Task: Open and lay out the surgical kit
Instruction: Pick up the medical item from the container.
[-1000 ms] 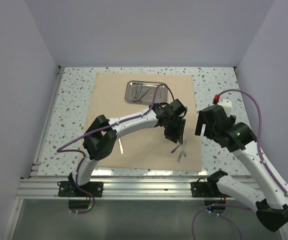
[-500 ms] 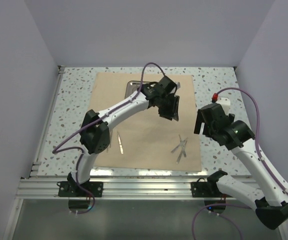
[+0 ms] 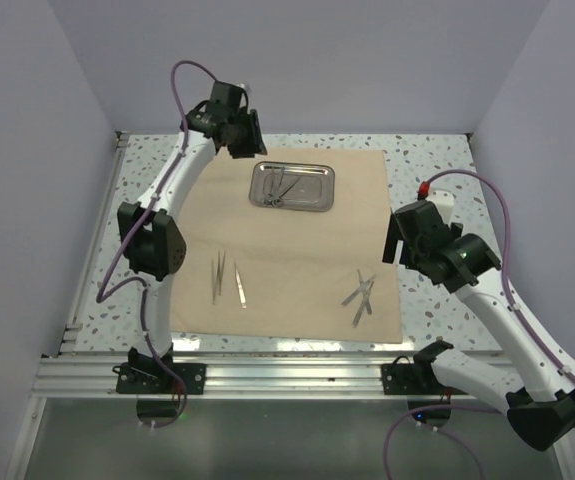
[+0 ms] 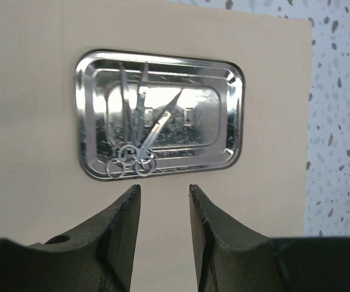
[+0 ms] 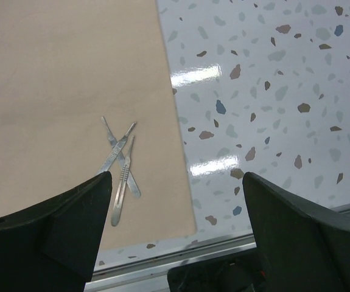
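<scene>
The surgical kit's beige cloth (image 3: 297, 250) lies spread flat on the table. Its steel tray (image 3: 317, 200) sits at the cloth's far middle and holds ring-handled forceps (image 4: 139, 131) inside its rim (image 4: 235, 109). Two thin tweezers (image 3: 219, 277) lie on the cloth at near left. Three flat silver handles (image 3: 360, 293) lie crossed at near right, the same handles (image 5: 120, 161) showing in the right wrist view. My left gripper (image 3: 247, 138) hangs high behind the tray, open a little and empty (image 4: 164, 188). My right gripper (image 3: 399, 243) hovers wide open over the cloth's right edge (image 5: 176, 176).
Speckled terrazzo tabletop (image 5: 272, 91) surrounds the cloth. A metal rail (image 3: 287, 375) runs along the near edge, with both arm bases bolted to it. Grey walls close in the back and both sides.
My left arm has swung up and back from over the cloth's right middle to high behind the tray, uncovering tray and tweezers. The right arm has barely moved.
</scene>
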Robot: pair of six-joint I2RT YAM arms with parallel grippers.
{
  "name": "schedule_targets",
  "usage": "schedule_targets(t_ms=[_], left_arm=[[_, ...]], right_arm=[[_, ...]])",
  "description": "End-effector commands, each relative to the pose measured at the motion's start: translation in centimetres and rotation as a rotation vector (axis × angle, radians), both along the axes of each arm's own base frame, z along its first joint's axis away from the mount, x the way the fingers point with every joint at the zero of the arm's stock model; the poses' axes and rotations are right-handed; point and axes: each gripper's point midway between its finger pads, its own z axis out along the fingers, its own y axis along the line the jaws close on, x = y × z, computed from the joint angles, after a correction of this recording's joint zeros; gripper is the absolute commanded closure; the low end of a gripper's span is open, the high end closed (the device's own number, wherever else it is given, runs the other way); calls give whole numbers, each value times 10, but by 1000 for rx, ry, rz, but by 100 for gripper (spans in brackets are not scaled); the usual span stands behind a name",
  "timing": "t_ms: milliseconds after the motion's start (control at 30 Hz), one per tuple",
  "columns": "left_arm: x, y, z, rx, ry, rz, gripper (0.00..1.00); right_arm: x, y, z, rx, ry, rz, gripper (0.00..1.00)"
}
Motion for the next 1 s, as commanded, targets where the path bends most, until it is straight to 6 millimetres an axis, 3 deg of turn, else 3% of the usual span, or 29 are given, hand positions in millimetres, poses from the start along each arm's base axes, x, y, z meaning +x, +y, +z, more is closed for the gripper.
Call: schedule_targets(t_ms=[0, 33, 133, 300, 433, 467, 500, 567, 667, 967], left_arm=[[36, 43, -2, 59, -72, 55, 59], [44, 60, -5, 76, -73, 95, 59], [59, 84, -13, 93, -71, 150, 61], [74, 100, -23, 128, -93, 181, 61], [82, 103, -25, 137, -136, 192, 60], [80, 108, -37, 162, -125, 208, 58], [79, 109, -29, 162, -148, 211, 56], [81, 114, -34, 178, -175, 230, 43], [90, 118, -23, 195, -229, 243, 36], [111, 113, -57, 183, -194, 231, 38]], right_arm=[[13, 3, 17, 34, -72, -34, 7], [13, 3, 17, 34, -71, -37, 7], [13, 5, 16, 44, -67, -39, 7], [11, 11, 9, 75, -41, -38, 7], [5, 17, 2, 108, -4, -23, 8], [2, 16, 0, 104, 12, -24, 7], [-1, 16, -1, 109, 24, -23, 7], [-9, 16, -5, 120, 42, -22, 7], [-25, 12, -12, 135, 74, -25, 5], [-54, 4, -24, 170, 118, -58, 5]])
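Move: The medical items, three scissors lying together in the tray, sit about 6 cm ahead of the left gripper, 6 cm to its right and 19 cm below. The tray's middle is 6 cm ahead and some 10 cm right; the cloth's back left corner lies roughly 20 cm ahead and 22 cm to the left. From the right gripper the scissors are some 33 cm ahead and 32 cm left. Bring the empty left gripper swiftly left, about 11 cm, and some 9 cm forward, away from the tray towards the cloth's back left corner. Sink 8 cm on the way, then rise 2 cm; turn the wrist counter-clockwise with its left side lifting, and spread the fingers wider late on. Meanwhile draw the open right gripper back about 4 cm, sinking a little and rolling slightly. Touch nothing. ##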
